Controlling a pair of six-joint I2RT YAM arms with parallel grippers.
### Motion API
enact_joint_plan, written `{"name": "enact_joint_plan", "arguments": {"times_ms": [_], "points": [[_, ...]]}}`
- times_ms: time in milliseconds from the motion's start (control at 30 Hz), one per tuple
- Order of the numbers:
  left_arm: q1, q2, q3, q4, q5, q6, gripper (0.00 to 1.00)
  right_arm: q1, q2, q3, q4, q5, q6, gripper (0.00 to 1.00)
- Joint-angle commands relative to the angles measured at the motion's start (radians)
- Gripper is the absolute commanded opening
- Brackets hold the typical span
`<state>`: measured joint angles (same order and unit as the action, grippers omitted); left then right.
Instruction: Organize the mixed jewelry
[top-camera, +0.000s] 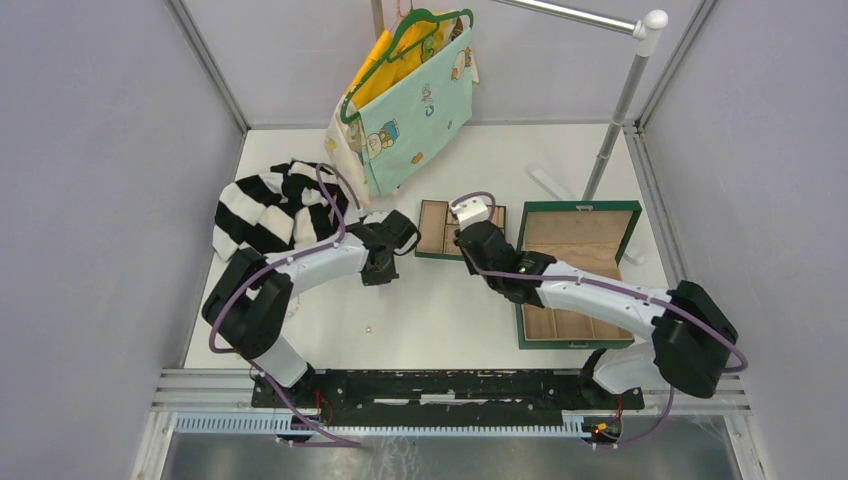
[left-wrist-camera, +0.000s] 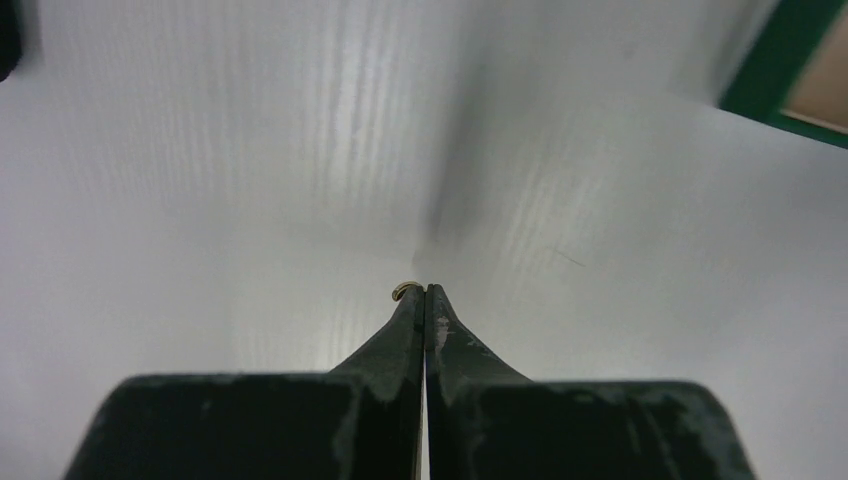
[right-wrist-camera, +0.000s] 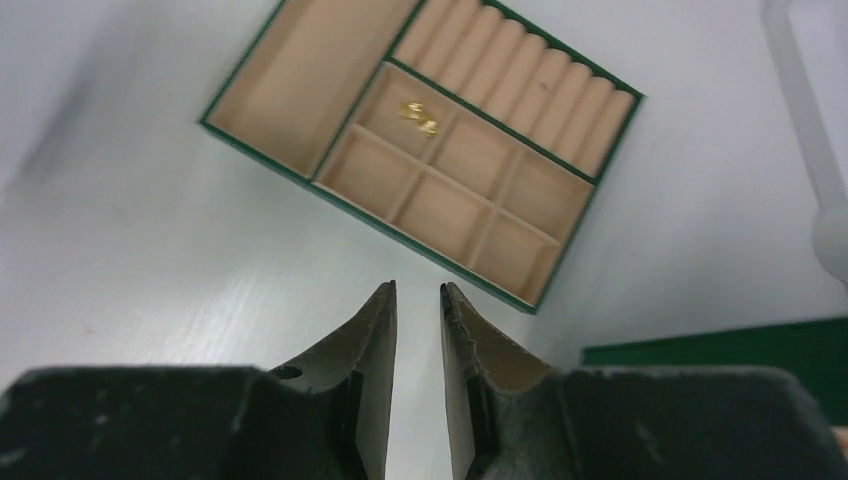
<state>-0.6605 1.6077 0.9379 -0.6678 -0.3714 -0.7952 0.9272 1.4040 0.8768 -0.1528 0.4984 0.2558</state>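
Observation:
My left gripper is shut, tips down at the white table, with a tiny gold ring of the mixed jewelry pinched at the very tip. Another small gold piece lies loose on the table nearer the arm bases. Two or three gold pieces rest in one square compartment of the tan divided tray. My right gripper hovers open just short of that tray, with a narrow gap and nothing between its fingers. What looks like a thin chain lies on the table by my left arm.
The open green box with tan compartments sits to the right of the tray. A black-and-white striped cloth lies at the left. Clothes on a green hanger hang at the back from a rack pole.

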Motion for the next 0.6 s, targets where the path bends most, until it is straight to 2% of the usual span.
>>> {"name": "enact_joint_plan", "arguments": {"times_ms": [0,233,433,567], "points": [[-0.074,-0.001,0.130,-0.006,0.008,0.006,0.02,-0.076,-0.147,-0.045,0.000,0.068,0.017,0.28],[-0.156,0.117,0.334,0.017,0.110,0.050,0.02,-0.080,-0.372,0.008,-0.087,0.186,-0.027,0.30],[-0.183,0.278,0.534,0.054,0.187,0.081,0.02,-0.080,-0.445,0.008,-0.154,0.300,-0.057,0.30],[-0.184,0.365,0.621,0.091,0.221,0.082,0.02,-0.080,-0.485,0.028,-0.192,0.281,-0.054,0.30]]}}
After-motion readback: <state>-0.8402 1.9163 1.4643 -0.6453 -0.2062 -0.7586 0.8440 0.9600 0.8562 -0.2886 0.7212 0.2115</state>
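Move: My left fingers, just clear of the table, already hold a small gold earring. The tray cell with the two gold earrings lies about 19 cm to the right and 13 cm ahead, at hand height; the tray's long compartment is some 13 cm right, 14 cm ahead. A loose gold piece sits roughly 12 cm behind and 2 cm left. From my right hand, that cell is about 10 cm ahead, 2 cm left, 10 cm down. I sweep my left hand about 18 cm to the right, lifting some 5 cm and edging forward, to bring the earring towards the tray, fingers staying shut on it while the wrist rolls left side down and turns clockwise about 15 degrees. Meanwhile my right hand, empty and part open, clears away from the tray, 12 cm up and 10 cm right towards the green box, its fingers tipping up. ##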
